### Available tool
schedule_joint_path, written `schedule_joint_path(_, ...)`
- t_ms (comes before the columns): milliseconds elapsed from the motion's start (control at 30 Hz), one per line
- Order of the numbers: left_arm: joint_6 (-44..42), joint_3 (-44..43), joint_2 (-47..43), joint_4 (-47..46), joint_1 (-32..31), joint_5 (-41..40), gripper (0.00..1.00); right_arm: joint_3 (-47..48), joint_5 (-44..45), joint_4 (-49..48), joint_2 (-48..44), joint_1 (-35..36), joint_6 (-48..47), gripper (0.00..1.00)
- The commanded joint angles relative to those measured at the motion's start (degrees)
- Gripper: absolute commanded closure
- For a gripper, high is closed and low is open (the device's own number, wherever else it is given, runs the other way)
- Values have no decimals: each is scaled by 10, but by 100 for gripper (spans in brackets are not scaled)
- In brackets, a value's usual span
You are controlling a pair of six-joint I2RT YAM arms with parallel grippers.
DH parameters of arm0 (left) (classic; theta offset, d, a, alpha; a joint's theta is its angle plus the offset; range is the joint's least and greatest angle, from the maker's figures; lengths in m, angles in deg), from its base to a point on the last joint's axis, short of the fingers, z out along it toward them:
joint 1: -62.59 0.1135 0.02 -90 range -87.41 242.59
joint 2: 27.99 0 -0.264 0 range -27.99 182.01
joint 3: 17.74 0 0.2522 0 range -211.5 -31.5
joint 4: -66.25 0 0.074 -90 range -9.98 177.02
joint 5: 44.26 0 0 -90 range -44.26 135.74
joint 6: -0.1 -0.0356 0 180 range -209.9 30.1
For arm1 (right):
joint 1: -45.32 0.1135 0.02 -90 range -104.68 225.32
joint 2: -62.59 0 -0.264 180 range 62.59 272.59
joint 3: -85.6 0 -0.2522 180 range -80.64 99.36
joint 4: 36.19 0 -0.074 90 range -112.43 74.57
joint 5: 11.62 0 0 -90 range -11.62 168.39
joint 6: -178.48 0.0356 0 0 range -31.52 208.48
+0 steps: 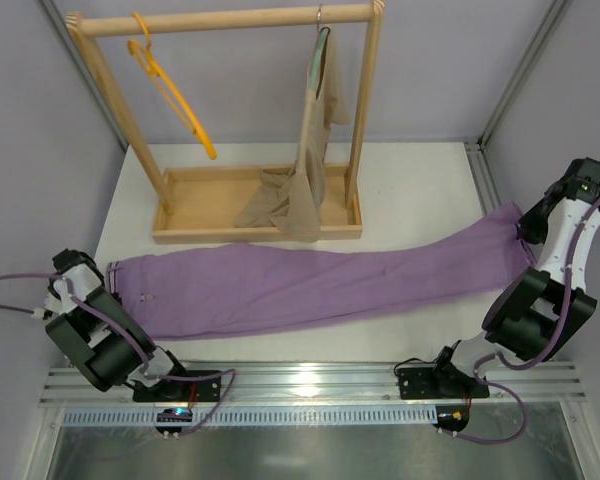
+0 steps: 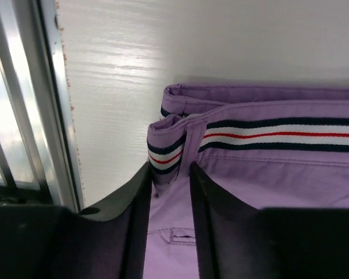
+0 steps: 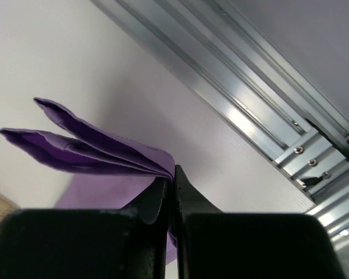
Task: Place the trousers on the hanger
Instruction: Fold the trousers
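The lilac trousers [image 1: 300,285] lie stretched across the white table, waistband to the left and leg ends to the right. My left gripper [image 1: 108,276] is at the waistband. In the left wrist view its jaws [image 2: 170,165] stand slightly apart, with the striped waistband [image 2: 166,154] between the tips and the fabric [image 2: 279,174] flat beneath. My right gripper [image 1: 525,225] is shut on the leg hem, and the folded purple layers [image 3: 93,151] are pinched at its tips [image 3: 173,168] and lifted off the table. The orange-yellow hanger [image 1: 170,90] hangs bare on the rack's left side.
A wooden rack [image 1: 220,20] with a tray base [image 1: 200,235] stands at the back. A beige garment [image 1: 315,150] on a grey-green hanger hangs at its right and pools in the tray. An aluminium rail [image 1: 310,380] runs along the near edge. Frame posts rise at both back corners.
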Motion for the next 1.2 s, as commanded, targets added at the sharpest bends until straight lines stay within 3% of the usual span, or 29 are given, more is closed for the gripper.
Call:
schedule_joint_path(0, -12, -19, -31, -28, 5, 42, 65, -7, -98, -45, -55, -4, -5, 96)
schedule_joint_path(33, -11, -15, -53, -27, 5, 45, 52, -12, -106, -47, -67, -3, -4, 96)
schedule_joint_path(233, -27, -13, -109, -36, 1, 65, 39, -24, -138, -6, -89, 34, -20, 96)
schedule_joint_path(433, -82, -24, -110, -55, -26, 122, 39, -34, -147, 15, -122, 110, -16, 96)
schedule_joint_path(700, -78, -63, -163, -8, -51, 52, 37, -20, -190, 26, -191, 218, 27, 96)
schedule_joint_path(933, -78, -70, -166, -21, -57, 133, 34, 4, -242, 1, -263, 308, 104, 96)
schedule_joint_path(1167, -95, -71, -154, -62, -79, 257, 34, 5, -317, -34, -311, 312, 151, 96)
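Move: The waist end of the trousers, where the cuffs held in the right hand seem to be headed, lies roughly 100 cm to that hand's left, 11 cm back and 16 cm below. The rack's wooden tray is about 67 cm left and 9 cm ahead of the right hand, some 15 cm below it. From the left hand, the waist end's middle is about 4 cm ahead and 2 cm right, just below; the tray is some 23 cm ahead and 40 cm right, about level. Sweeping left about 26 cm while climbing some 15 cm, mostly in the second half, the right hand keeps its pinch on the cuffs, carries them towards the waist end and turns some 40 degrees counter-clockwise. The left fingers open wide, coming free of the waistband corner, and the hand rises about 9 cm and goes as far forward over the waist, tilting up. ##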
